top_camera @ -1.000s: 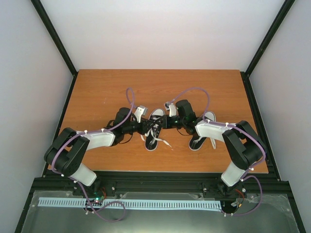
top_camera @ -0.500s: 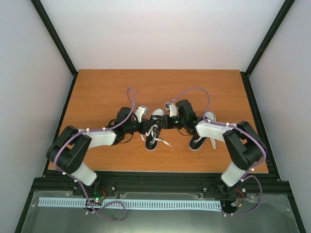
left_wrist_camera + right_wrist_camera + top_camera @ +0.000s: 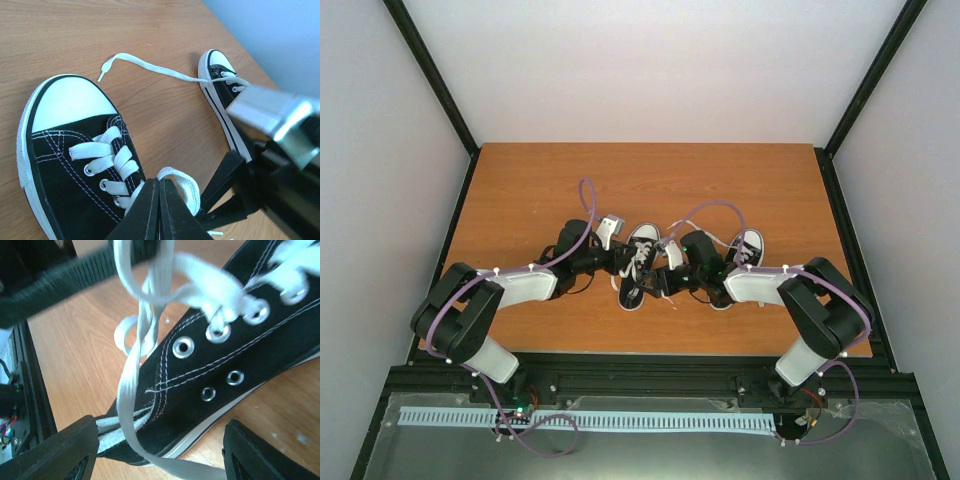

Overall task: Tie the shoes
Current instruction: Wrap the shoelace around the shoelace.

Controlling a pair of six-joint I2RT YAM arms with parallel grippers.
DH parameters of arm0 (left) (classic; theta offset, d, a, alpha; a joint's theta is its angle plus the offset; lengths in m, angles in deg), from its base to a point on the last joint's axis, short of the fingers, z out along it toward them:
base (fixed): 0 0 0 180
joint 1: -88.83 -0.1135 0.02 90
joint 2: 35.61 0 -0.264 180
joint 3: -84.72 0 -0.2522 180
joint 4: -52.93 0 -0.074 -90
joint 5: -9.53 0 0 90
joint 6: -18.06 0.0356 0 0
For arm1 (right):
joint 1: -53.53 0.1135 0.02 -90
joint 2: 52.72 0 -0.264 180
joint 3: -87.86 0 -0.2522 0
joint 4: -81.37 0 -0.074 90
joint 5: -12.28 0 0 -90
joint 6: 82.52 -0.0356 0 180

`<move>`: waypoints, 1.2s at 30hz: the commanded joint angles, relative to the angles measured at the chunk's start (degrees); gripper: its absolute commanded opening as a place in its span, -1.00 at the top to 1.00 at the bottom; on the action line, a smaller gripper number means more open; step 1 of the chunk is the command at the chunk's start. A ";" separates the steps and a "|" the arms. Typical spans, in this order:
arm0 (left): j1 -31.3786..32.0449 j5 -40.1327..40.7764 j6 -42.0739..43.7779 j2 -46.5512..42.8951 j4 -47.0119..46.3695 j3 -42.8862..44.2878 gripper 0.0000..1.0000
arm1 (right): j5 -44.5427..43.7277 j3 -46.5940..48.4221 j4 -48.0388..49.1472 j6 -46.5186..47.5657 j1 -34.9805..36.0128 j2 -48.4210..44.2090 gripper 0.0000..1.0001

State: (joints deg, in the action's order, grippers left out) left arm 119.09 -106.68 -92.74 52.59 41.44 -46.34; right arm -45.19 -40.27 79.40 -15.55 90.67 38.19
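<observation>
Two black shoes with white toe caps lie on the wooden table, the left shoe mid-table and the right shoe beside it. My left gripper is shut on a white lace loop of the left shoe, at the upper eyelets. My right gripper stands open beside that shoe's black side, with a loose white lace hanging free between its fingers. In the left wrist view the closed left gripper pinches the loop, and the right shoe lies further back.
A long loose lace from the right shoe trails across the wood toward the left shoe's toe. Black frame rails run along the near table edge, and pale walls enclose the other sides. Purple cables arc over both wrists.
My left gripper has shut on the lace loop. My right gripper has opened, let go of the lace, and moved nearer the table's front edge beside the left shoe.
</observation>
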 commanded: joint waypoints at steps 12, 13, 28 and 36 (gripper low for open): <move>-0.30 0.20 -0.23 -1.75 -0.41 0.77 0.99 | 2.46 -1.94 3.45 6.21 1.80 3.74 0.16; -0.29 0.16 -0.26 -1.80 -0.33 0.76 0.98 | 2.42 -2.11 3.68 6.09 1.79 3.63 0.26; -0.20 -4.29 -3.01 -6.07 -1.64 -3.22 0.98 | -12.45 0.66 -6.47 -2.19 1.26 -2.29 0.94; 0.28 -5.06 -2.19 -10.07 1.76 -6.89 0.99 | -15.75 6.58 -11.09 -4.86 -0.91 -0.35 0.95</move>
State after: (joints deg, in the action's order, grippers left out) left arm 119.11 -110.51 -95.32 44.59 41.92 -52.68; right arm -57.69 -36.75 70.81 -18.46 90.72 36.84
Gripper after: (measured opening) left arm 0.011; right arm 0.031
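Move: The hanging strand of lace lies just under and between the right gripper's open fingers, about 2 cm back, 1 cm left and 2 cm lower. The lace pinched by the left gripper is some 6 cm ahead, 3 cm left and 4 cm higher; the left shoe's middle is 3 cm ahead, 1 cm left and 4 cm below, and the right shoe's some 20 cm right and 3 cm ahead. From the left gripper, the strand is about 8 cm back, 2 cm right and 5 cm lower. Dip the right gripper some 2.5 cm down and 2 cm back onto the hanging strand and shut the fingers on it, then lift a little and carry it about 4.5 cm forward and a bit right, turning roughly 15 degrees clockwise. Keep the left gripper pinched on its lace; late on, raise it slightly and draw it some 3.5 cm back, so the hands cross fore and aft. ##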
